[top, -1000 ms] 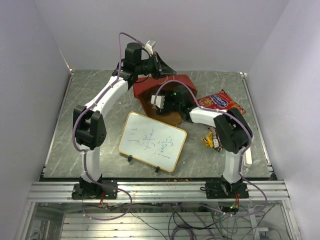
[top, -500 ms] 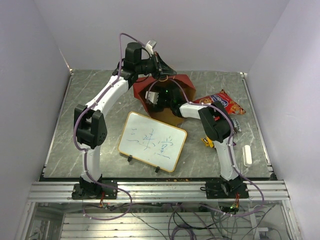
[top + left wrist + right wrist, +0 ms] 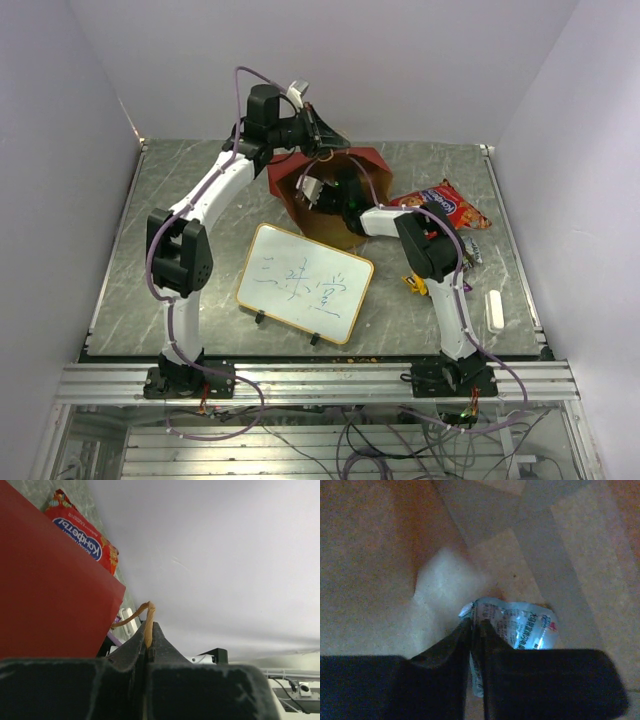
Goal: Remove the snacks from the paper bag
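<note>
The red paper bag (image 3: 378, 167) lies tilted on the table, its mouth facing the arms. My left gripper (image 3: 340, 143) is above its rim, shut on the bag's thin string handle (image 3: 148, 620), beside the red bag wall (image 3: 50, 595). My right arm reaches into the bag. Inside, on the brown kraft paper (image 3: 380, 555), my right gripper (image 3: 474, 626) is shut on the edge of a silver snack packet (image 3: 527, 627). Outside the bag, a red chip bag (image 3: 445, 205) lies to its right, and small candy packets (image 3: 418, 285) lie nearer the right arm.
A white gold-framed whiteboard (image 3: 305, 283) with writing stands in front of the bag. A small white oblong block (image 3: 493, 310) lies near the table's right edge. The chip bag (image 3: 82, 532) also shows past the bag's wall in the left wrist view.
My right arm has pushed deeper into the bag, its elbow swinging left, and its gripper has closed on the silver packet. The left gripper has kept hold of the handle.
</note>
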`<action>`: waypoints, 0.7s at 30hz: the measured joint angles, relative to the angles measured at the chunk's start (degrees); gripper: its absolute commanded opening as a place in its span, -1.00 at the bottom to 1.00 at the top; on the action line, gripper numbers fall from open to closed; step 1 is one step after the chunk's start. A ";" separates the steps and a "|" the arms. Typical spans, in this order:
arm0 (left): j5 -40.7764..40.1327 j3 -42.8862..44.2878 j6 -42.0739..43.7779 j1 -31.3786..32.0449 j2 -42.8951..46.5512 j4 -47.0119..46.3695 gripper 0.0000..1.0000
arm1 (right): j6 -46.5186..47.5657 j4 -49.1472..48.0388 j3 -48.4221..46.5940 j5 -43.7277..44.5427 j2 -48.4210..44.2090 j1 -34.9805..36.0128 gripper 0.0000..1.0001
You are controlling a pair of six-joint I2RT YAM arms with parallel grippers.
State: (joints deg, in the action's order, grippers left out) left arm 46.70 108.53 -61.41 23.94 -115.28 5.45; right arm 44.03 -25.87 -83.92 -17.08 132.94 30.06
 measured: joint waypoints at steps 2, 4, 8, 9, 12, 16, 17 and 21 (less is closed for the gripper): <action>-0.07 -1.16 -1.77 -0.68 0.13 -1.95 -0.86 | -1.88 -0.02 0.15 -0.07 -0.28 -0.07 -0.94; -0.20 -2.91 -4.26 -1.57 0.42 -4.28 -0.86 | -3.98 -0.02 0.68 -0.11 -1.20 -0.07 -1.00; -1.27 -4.59 -8.57 -2.89 0.42 -7.21 -0.86 | -7.52 0.17 3.30 -0.35 -4.98 0.00 -1.00; -1.57 -4.59 -9.42 -3.17 0.42 -7.74 -0.86 | -8.33 0.15 4.26 -0.39 -6.38 0.00 -1.00; -2.58 -4.39 -11.58 -3.58 0.42 -9.60 -0.86 | -10.49 -0.26 8.15 -0.66 -11.32 0.00 -1.00; -3.56 -4.33 -14.29 -3.52 0.42 -11.28 -0.86 | -12.92 -0.85 14.12 -1.90 -18.01 0.02 -1.00; -3.91 -4.33 -15.19 -3.50 0.42 -11.80 -0.86 | -13.46 -0.98 15.67 -2.32 -19.74 0.07 -1.00; -5.40 -4.35 -18.43 -3.48 0.42 -14.12 -0.86 | -15.13 -1.29 21.27 -4.11 -26.23 0.31 -1.00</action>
State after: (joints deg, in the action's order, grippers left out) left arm 41.30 104.18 -79.83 20.47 -114.87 -8.67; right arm 28.91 -27.16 -62.65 -21.19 106.72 30.37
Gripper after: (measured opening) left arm 0.076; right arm 0.006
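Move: The silver snack lies on the paper bag's floor right at the right hand's part-open fingertips, barely 1 cm ahead, 1 cm left and 1 cm below. From that hand the whiteboard is about 29 cm back and 1 cm left, the red candy bag 36 cm right and 6 cm back, and the small snack packs 30 cm right and 29 cm back. From the left hand, which holds the bag's handle, the silver snack lies some 10 cm ahead, 9 cm left and 30 cm below. The right fingers close the rest of the way and pinch the edge of the silver snack, then the hand lifts it about 10 cm off the bag floor while drawing back nearly as far towards the bag's mouth, rolling its left side up a little. Meanwhile the left hand, still gripping the twisted handle, shifts about 4 cm forward and somewhat left, then rises a little and tilts about 15 degrees, carrying the bag's upper flap away from the mouth. ##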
